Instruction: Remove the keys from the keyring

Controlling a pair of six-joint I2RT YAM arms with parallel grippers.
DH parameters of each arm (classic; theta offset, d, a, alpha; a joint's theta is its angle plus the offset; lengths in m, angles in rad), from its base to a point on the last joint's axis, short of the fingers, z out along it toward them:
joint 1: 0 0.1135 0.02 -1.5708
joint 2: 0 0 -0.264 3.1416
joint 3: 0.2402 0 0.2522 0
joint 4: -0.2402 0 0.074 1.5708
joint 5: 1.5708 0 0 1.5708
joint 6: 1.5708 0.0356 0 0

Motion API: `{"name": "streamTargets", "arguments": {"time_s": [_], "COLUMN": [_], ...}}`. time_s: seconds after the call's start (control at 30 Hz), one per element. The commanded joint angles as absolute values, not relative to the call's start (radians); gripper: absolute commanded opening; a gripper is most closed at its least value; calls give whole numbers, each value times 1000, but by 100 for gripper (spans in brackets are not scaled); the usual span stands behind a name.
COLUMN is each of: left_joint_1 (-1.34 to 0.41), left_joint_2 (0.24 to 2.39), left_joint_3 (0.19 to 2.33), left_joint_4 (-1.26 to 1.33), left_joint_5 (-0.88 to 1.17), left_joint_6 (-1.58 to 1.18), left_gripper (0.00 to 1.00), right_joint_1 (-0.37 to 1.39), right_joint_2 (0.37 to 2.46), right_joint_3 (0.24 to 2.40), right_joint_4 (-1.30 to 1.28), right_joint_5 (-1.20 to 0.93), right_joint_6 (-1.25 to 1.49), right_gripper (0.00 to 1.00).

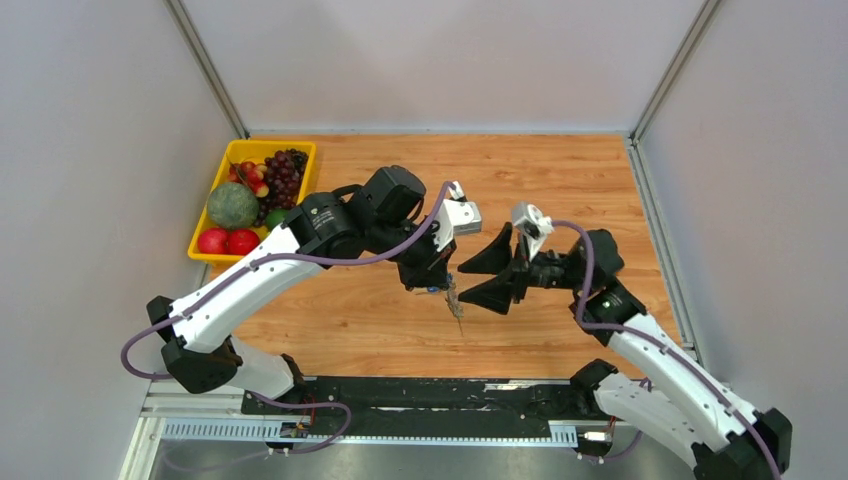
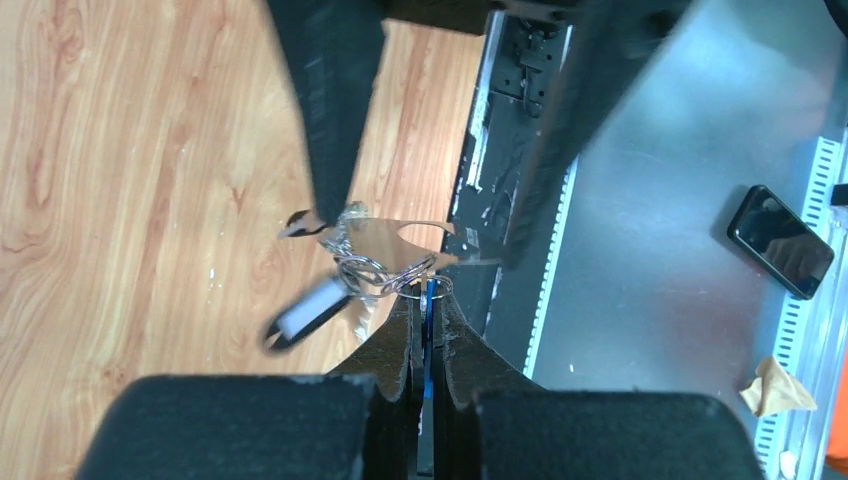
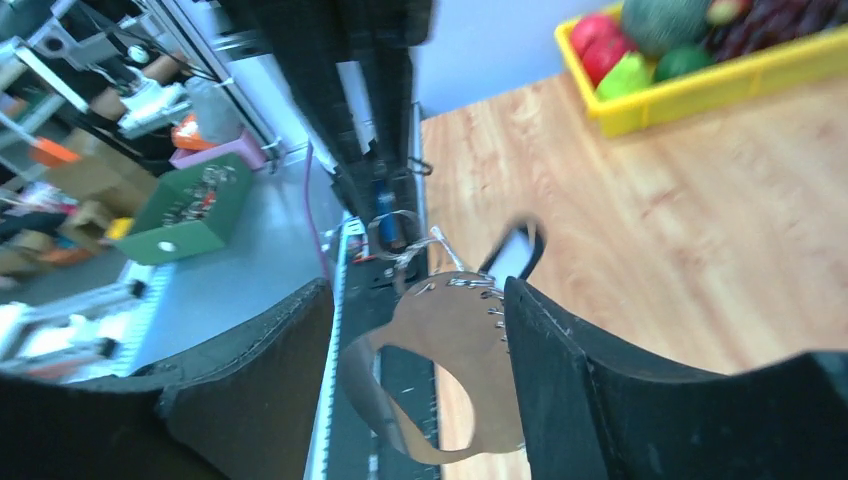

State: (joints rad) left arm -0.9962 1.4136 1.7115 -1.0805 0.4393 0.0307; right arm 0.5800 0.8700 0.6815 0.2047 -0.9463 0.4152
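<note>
My left gripper (image 2: pixel 428 295) is shut on a blue key (image 2: pixel 430 322), held edge-on between its fingers above the table's middle. From that key hang small wire rings (image 2: pixel 365 270), a black-and-white fob (image 2: pixel 305 315) and the keyring (image 2: pixel 400 238), a flat metal loop with an oval hole. In the right wrist view the keyring (image 3: pixel 455 325) sits between the spread fingers of my open right gripper (image 3: pixel 418 300), close against the right finger. From above, the left gripper (image 1: pixel 440 285) and right gripper (image 1: pixel 478 277) meet over the dangling bunch (image 1: pixel 455 305).
A yellow tray (image 1: pixel 205 255) of fruit stands at the table's back left. A black rail (image 1: pixel 400 395) runs along the near edge. Off the table lie a phone (image 2: pixel 780 240) and a green box (image 3: pixel 190 210).
</note>
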Motion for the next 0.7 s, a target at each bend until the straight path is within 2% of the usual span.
{"name": "streamTargets", "arguments": {"time_s": [0.0,0.13,0.33,0.67], "left_joint_1": [-993,-994,-993,-993], "left_joint_2": [1389,1392,1408,1423], "left_joint_3": [1724,1729,1748,1762], "left_joint_4": [-1020,-1017,-1018,-1016], "left_joint_5": [465,482,496,519], "left_joint_6": [37,36,30,23], "left_gripper": [0,0,0,0], "right_joint_1": [587,588,589,649], "right_joint_2": [722,617,579,632], "right_joint_3": [599,512,478,501], "right_joint_4": [297,369,407,443], "right_joint_5": [-865,-867,-879,-910], "right_joint_6": [155,22,-75,-133], "right_gripper": [65,58,36,33]}}
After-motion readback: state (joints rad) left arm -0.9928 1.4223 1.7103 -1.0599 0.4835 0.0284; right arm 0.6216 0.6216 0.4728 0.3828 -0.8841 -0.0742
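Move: The loose rings hang at the left fingertips, about 3 cm to the right hand's left, 1 cm back and roughly level with it. The blue key, shut in the left fingers, is some 4 cm left, 1 cm back and 1 cm above the right hand; the metal plate hangs about 3 cm left, 2 cm back and 4 cm below. From the left hand the rings lie about 1 cm to its right, level fore-and-aft, and 1 cm below. Right hand draws right and back about 3 cm, rolls some 40 degrees front-side-up, half-closing, then edges left. ##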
